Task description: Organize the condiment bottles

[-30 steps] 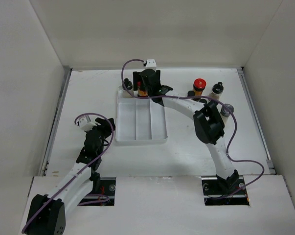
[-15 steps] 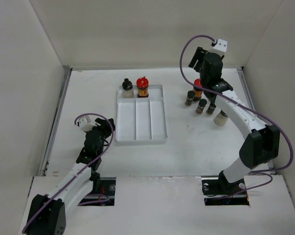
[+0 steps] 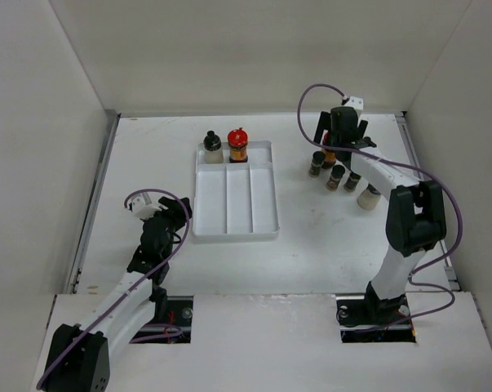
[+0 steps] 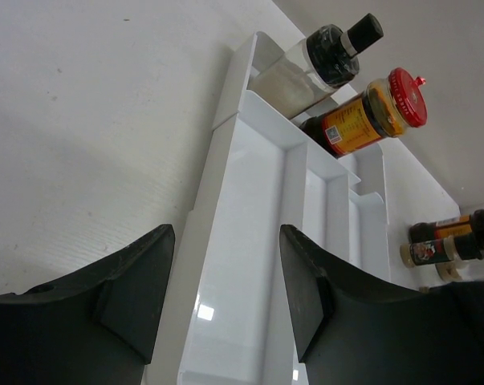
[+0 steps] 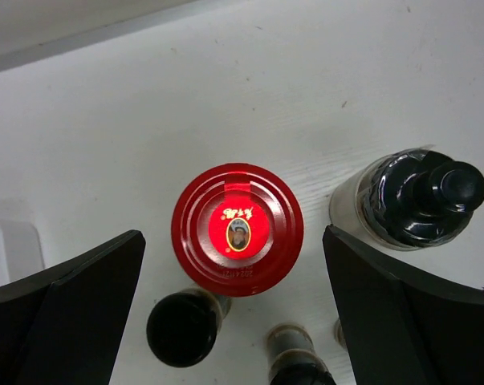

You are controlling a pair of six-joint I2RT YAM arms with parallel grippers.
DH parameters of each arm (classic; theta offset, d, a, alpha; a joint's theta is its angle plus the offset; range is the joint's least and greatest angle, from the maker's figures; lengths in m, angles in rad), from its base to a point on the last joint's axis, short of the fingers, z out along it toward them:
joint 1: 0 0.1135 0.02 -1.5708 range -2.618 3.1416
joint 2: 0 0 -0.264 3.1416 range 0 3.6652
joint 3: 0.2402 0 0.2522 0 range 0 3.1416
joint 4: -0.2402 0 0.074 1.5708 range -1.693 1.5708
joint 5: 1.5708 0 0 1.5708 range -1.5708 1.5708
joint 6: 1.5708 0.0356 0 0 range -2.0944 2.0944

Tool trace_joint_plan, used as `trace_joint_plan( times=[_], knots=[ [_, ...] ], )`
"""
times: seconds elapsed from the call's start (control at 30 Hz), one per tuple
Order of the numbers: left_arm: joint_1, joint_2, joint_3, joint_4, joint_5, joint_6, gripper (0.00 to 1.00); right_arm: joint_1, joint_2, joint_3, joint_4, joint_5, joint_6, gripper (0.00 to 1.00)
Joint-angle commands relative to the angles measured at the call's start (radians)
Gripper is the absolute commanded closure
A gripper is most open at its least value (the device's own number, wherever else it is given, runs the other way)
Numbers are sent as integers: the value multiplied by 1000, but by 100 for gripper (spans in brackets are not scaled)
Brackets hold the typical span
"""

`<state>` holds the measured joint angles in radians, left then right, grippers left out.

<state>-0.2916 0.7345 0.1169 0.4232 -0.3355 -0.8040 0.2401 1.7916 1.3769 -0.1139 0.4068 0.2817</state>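
Note:
Two condiment bottles stand at the back end of the white tray (image 3: 237, 200): a clear black-capped bottle (image 3: 211, 145) and a red-capped bottle (image 3: 238, 145). The left wrist view shows that clear bottle (image 4: 326, 60) and red-capped bottle (image 4: 378, 108) too. To the right stand small dark bottles (image 3: 316, 163) (image 3: 335, 176) and a pale bottle (image 3: 368, 197). My right gripper (image 5: 232, 241) is open, its fingers either side of a second red-capped bottle (image 5: 237, 228) seen from above. A clear black-capped bottle (image 5: 422, 196) is beside it. My left gripper (image 4: 225, 297) hangs open and empty over the tray's near left corner.
White walls enclose the table on three sides. A raised rail (image 3: 425, 192) runs along the right edge near the bottle cluster. More small dark caps (image 5: 183, 327) sit close under my right gripper. Bare table lies between the tray and the right cluster.
My right arm left the red-capped bottle in the tray, swung right over the bottle cluster and came down over the second red cap. The left arm has not moved.

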Motion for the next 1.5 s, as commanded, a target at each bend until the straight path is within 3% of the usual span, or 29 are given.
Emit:
trace_joint_plan(
  times=[0.0, 0.43, 0.63, 0.77, 0.9, 1.2, 1.47],
  knots=[
    [-7, 0, 0, 54, -10, 2, 47, -15, 21, 60, -6, -14, 17, 0],
    [-8, 16, 1, 65, -8, 2, 46, -28, 106, 103, -9, -71, 45, 3],
    [-4, 0, -2, 61, -8, 2, 46, -31, 115, 116, -13, -68, 43, 19],
    [-2, 14, 1, 58, 0, 2, 46, -35, 104, 126, -4, -59, 43, 38],
    [-5, 6, 0, 57, -10, 2, 46, -34, 58, 113, 83, -56, 47, 44],
    [6, -10, -3, 49, -4, 2, 46, -32, 29, 231, 138, -45, 37, 44],
    [4, -12, -2, 52, -11, 2, 46, 60, 22, 290, 138, -23, -12, 44]
  ],
)
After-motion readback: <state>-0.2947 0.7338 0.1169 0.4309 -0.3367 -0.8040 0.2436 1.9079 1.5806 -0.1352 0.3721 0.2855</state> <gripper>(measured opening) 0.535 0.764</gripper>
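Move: The red-lidded jar stands about 2 cm ahead of the open right gripper, centred left to right, its middle some 7 cm below. The black-capped bottle is roughly 9 cm to the right and 3 cm ahead; the near spice bottle is about 5 cm to the left and 2 cm back; the middle spice bottle is some 6 cm back and 1 cm to the right. From the left gripper the jar lies about 23 cm ahead and 50 cm right, slightly lower. Lower the open right gripper about 4 cm while easing 2 cm forward, until the fingers straddle the red-lidded jar. Close them to pinch its upper part just under the lid, pause briefly, then lift about 6 cm, drifting forward and slightly left, keeping the grip. ##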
